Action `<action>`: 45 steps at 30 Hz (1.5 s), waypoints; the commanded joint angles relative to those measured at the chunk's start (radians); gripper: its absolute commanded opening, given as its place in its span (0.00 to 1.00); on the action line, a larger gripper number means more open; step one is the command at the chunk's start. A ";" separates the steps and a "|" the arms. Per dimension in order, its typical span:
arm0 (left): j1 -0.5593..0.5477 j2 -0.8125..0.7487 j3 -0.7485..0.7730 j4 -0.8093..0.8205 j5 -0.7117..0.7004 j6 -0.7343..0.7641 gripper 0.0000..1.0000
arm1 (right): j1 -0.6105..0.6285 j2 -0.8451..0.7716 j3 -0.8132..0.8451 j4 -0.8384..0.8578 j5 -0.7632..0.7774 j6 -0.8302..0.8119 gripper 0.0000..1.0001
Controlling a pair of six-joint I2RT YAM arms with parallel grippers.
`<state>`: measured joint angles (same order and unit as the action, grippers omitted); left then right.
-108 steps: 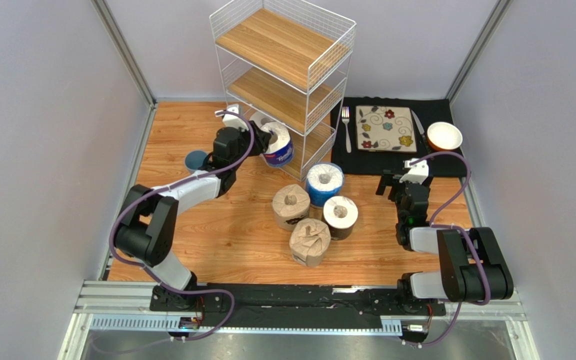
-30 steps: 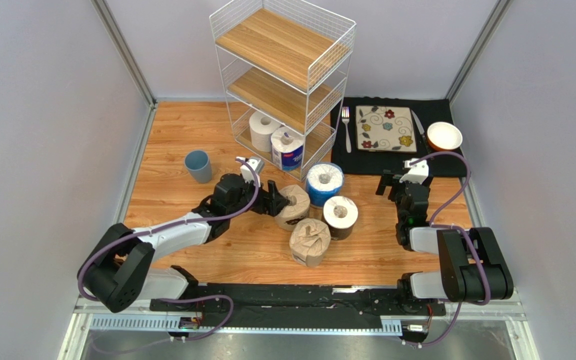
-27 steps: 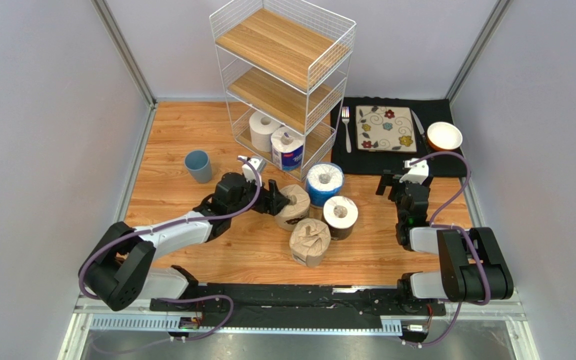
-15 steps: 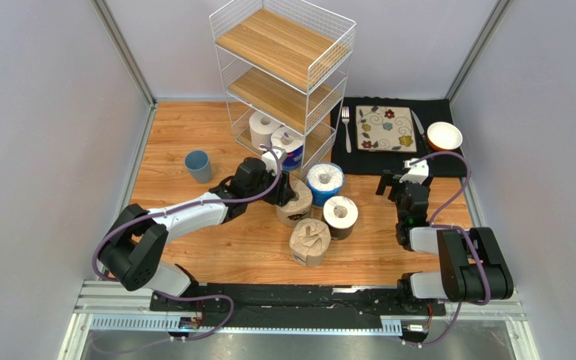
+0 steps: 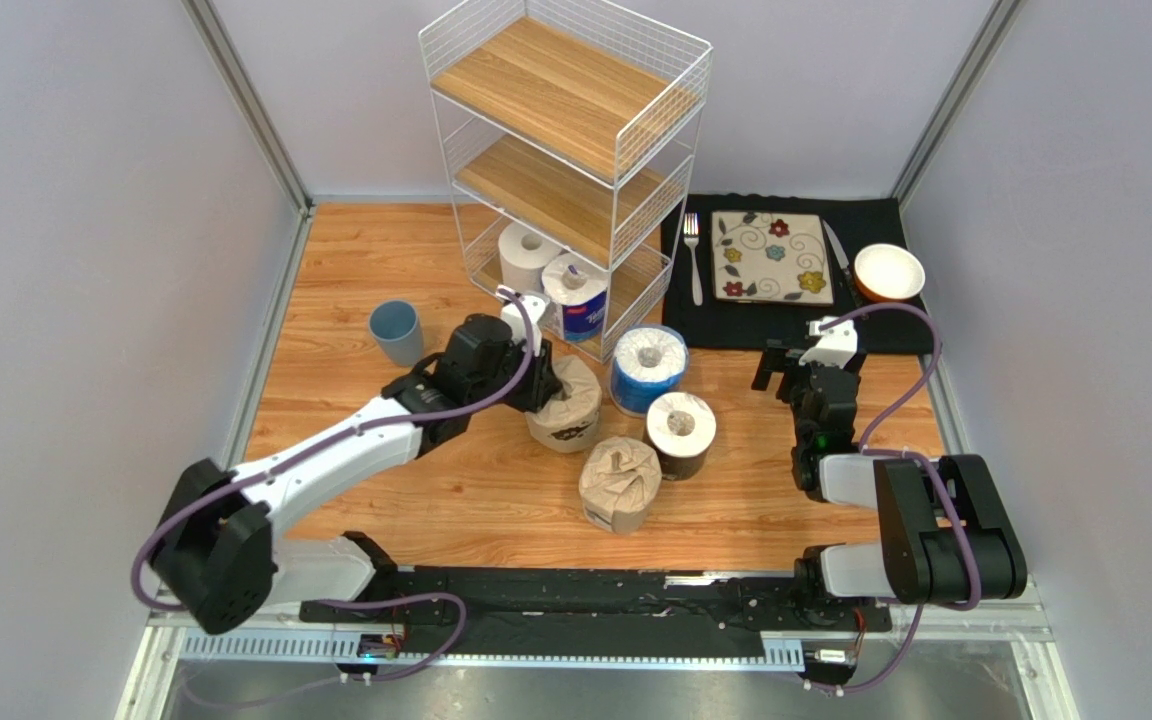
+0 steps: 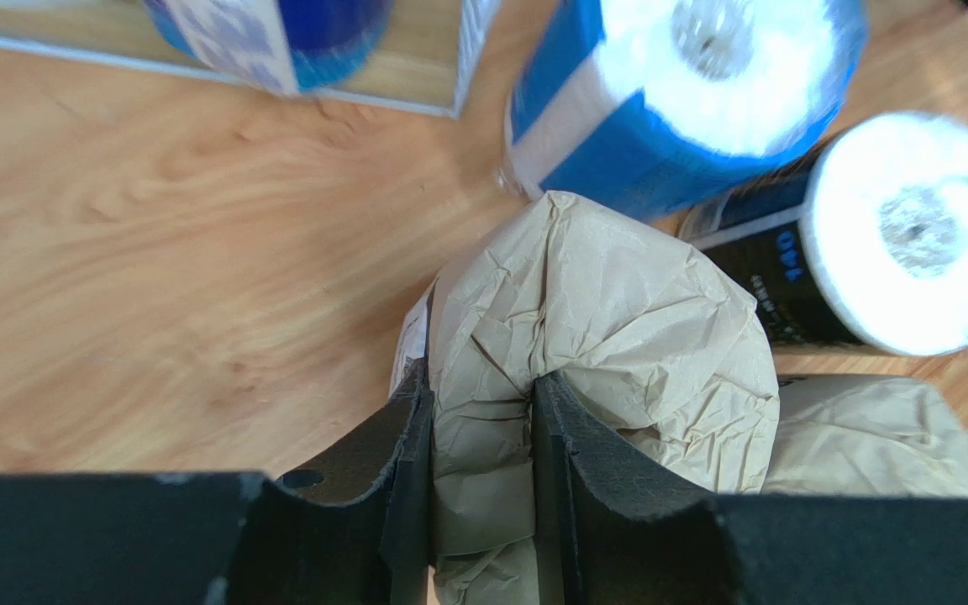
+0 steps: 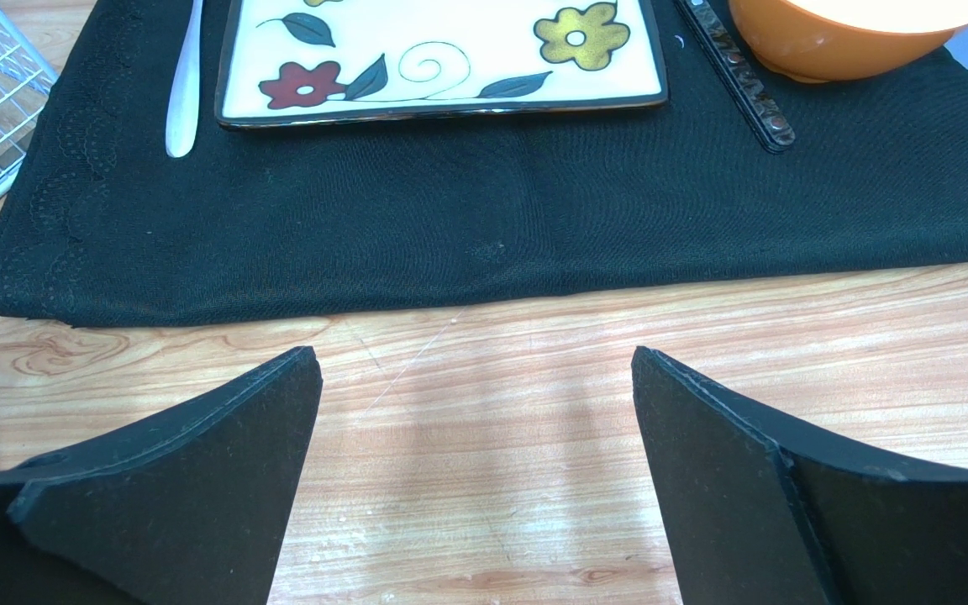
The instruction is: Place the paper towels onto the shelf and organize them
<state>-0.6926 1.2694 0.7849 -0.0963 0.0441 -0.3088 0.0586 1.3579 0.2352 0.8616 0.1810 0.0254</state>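
Note:
My left gripper (image 5: 549, 381) (image 6: 483, 422) is shut on a tan-paper-wrapped roll (image 5: 569, 405) (image 6: 603, 340), pinching a crumpled part of its wall between both fingers. That roll looks slightly tilted on the wooden table, just in front of the shelf (image 5: 567, 135). Beside it stand a blue-wrapped roll (image 5: 648, 368) (image 6: 685, 107), a dark-wrapped roll (image 5: 681, 432) (image 6: 887, 246) and a second tan roll (image 5: 620, 483) (image 6: 868, 435). On the shelf's bottom board stand a plain white roll (image 5: 525, 251) and a white roll with a blue label (image 5: 579, 297). My right gripper (image 5: 793, 369) (image 7: 475, 366) hangs open over bare table, with nothing between its fingers.
A blue cup (image 5: 396, 329) stands left of the shelf. At the back right, a black cloth (image 5: 875, 318) (image 7: 514, 214) carries a flowered plate (image 5: 770, 255) (image 7: 439, 57), a fork (image 5: 692, 258), a knife (image 5: 835, 245) and an orange bowl (image 5: 889, 272) (image 7: 855, 19).
My left arm moved away from the shelf onto the tan roll, and its jaws closed on the roll, which shifted slightly. The right arm stayed still.

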 commanded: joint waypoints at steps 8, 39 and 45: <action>0.047 -0.137 0.331 0.090 -0.339 0.137 0.10 | 0.003 -0.013 0.024 0.027 0.005 -0.005 0.99; 0.281 0.277 0.815 0.132 -0.158 0.071 0.09 | 0.001 -0.013 0.026 0.027 0.005 -0.005 0.99; 0.294 0.294 0.820 0.133 -0.150 0.062 0.10 | 0.003 -0.011 0.026 0.027 0.005 -0.005 0.99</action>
<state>-0.4088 1.5661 1.5467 -0.0330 -0.1238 -0.2295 0.0586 1.3579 0.2352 0.8616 0.1810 0.0254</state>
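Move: My left hand already has the wrapped brown roll pinched by its wall. The middle shelf's centre lies about 21 cm ahead, 3 cm right and some 14 cm above it. The blue-and-white roll on the bottom shelf is 15 cm ahead, 5 cm right and 5 cm lower. The blue-wrapped roll on the table is 6 cm ahead, 13 cm right and 7 cm lower. My idle right hand has the middle shelf roughly 13 cm ahead, 33 cm left and 18 cm above. I swing my left hand up fast, about 25 cm, while drifting forward and to my left, tipping the fingers up towards level and turning them counter-clockwise. Once up, I reach mostly forward at that height, for some 20 cm forward in all, taking the brown roll in under the top board over the middle shelf, still pinched. ##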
